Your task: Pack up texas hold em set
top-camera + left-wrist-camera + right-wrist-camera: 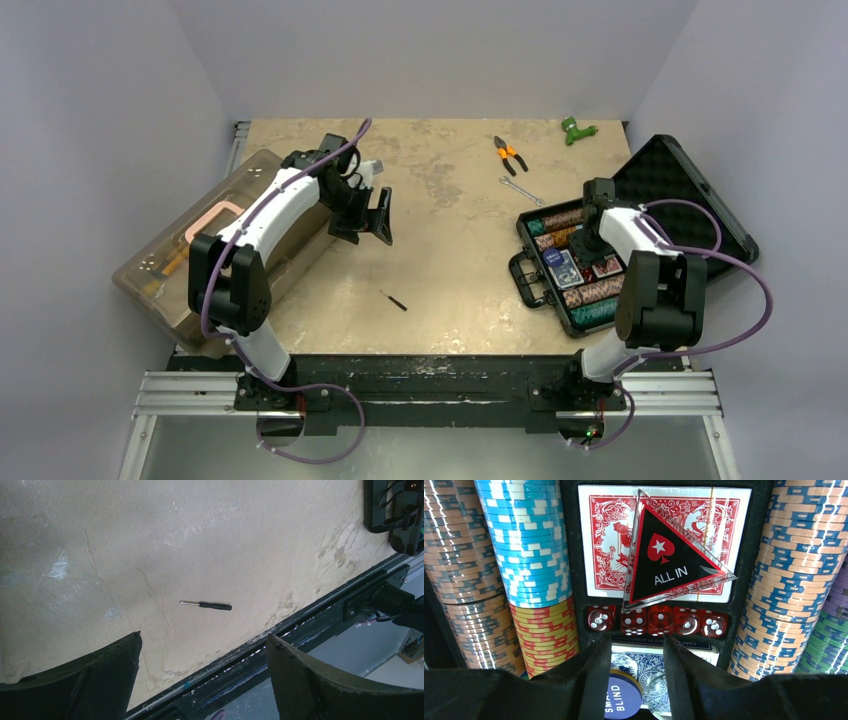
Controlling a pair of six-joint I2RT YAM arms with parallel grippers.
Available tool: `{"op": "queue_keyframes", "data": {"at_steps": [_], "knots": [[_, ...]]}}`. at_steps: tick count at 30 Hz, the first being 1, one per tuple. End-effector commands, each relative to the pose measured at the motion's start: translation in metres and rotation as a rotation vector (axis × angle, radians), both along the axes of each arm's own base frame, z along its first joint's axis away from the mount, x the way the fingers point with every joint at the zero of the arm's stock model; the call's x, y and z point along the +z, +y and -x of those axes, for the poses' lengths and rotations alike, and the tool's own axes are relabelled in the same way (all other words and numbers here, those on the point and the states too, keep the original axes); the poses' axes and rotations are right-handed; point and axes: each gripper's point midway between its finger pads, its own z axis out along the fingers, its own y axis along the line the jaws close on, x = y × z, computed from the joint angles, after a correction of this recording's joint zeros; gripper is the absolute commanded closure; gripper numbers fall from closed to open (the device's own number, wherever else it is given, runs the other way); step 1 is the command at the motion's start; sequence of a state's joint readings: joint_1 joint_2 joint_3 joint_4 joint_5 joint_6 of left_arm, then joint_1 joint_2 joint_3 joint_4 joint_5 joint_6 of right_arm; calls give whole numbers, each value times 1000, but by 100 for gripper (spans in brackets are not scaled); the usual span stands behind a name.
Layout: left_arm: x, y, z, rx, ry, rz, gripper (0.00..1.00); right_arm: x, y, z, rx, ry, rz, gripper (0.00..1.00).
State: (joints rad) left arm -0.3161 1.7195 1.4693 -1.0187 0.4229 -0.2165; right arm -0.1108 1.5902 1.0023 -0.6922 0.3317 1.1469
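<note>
The texas hold em set's black case (528,283) lies open at the right, its foam-lined lid (680,190) flat behind it. Rows of striped chips (531,540) flank a red deck (604,525), and a clear triangular "ALL IN" plaque (669,560) rests tilted on that deck. Red dice (659,620) sit in a row below it. My right gripper (638,645) hangs low over the blue deck (649,662), jaws apart. A blue "small blind" button (621,700) lies on the deck between them, with nothing clamped. My left gripper (375,215) is open above the bare table.
A translucent brown toolbox (200,250) lies along the left edge under the left arm. A small black screwdriver (210,605) rests mid-table near the front edge. Orange-handled pliers (510,152), a wrench (520,190) and a green object (577,129) lie at the back.
</note>
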Motion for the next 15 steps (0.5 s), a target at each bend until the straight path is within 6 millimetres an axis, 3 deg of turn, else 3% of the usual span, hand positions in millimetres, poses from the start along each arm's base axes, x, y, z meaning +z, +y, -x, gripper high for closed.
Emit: {"op": "queue_keyframes", "data": {"at_steps": [1, 6, 8, 15], "knots": [[12, -2, -7, -13, -46, 19, 10, 15, -3, -5, 13, -20, 34, 59], [11, -3, -8, -15, -42, 23, 10, 23, 0, -6, 68, -24, 48, 52], [12, -3, -9, -15, -41, 26, 10, 34, 4, -15, 139, -48, 75, 42], [11, -5, -9, -13, -29, 35, 10, 104, 17, -57, 454, -136, 328, 14]]}}
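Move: My right hand, empty and part open, stands right over the row of red dice in the case; the row's middle is about 1 cm back, 1 cm right and 2 cm below. The All In triangle on the red deck is level with me, some 5 cm right; the Small Blind button is level too, 4 cm left. The wrench lies about 14 cm ahead and 12 cm left. From my left hand the dice are roughly 44 cm right, level, 11 cm lower. I leave the dice in their slot: my right fingers spread from less than half open to nearly wide while the hand hardly stirs at first, easing barely left. Then I lift it about 4 cm, carrying it some 3 cm forward and a little left, up off the dice and towards the wrench side of the case, turning about 20 degrees counter-clockwise. ##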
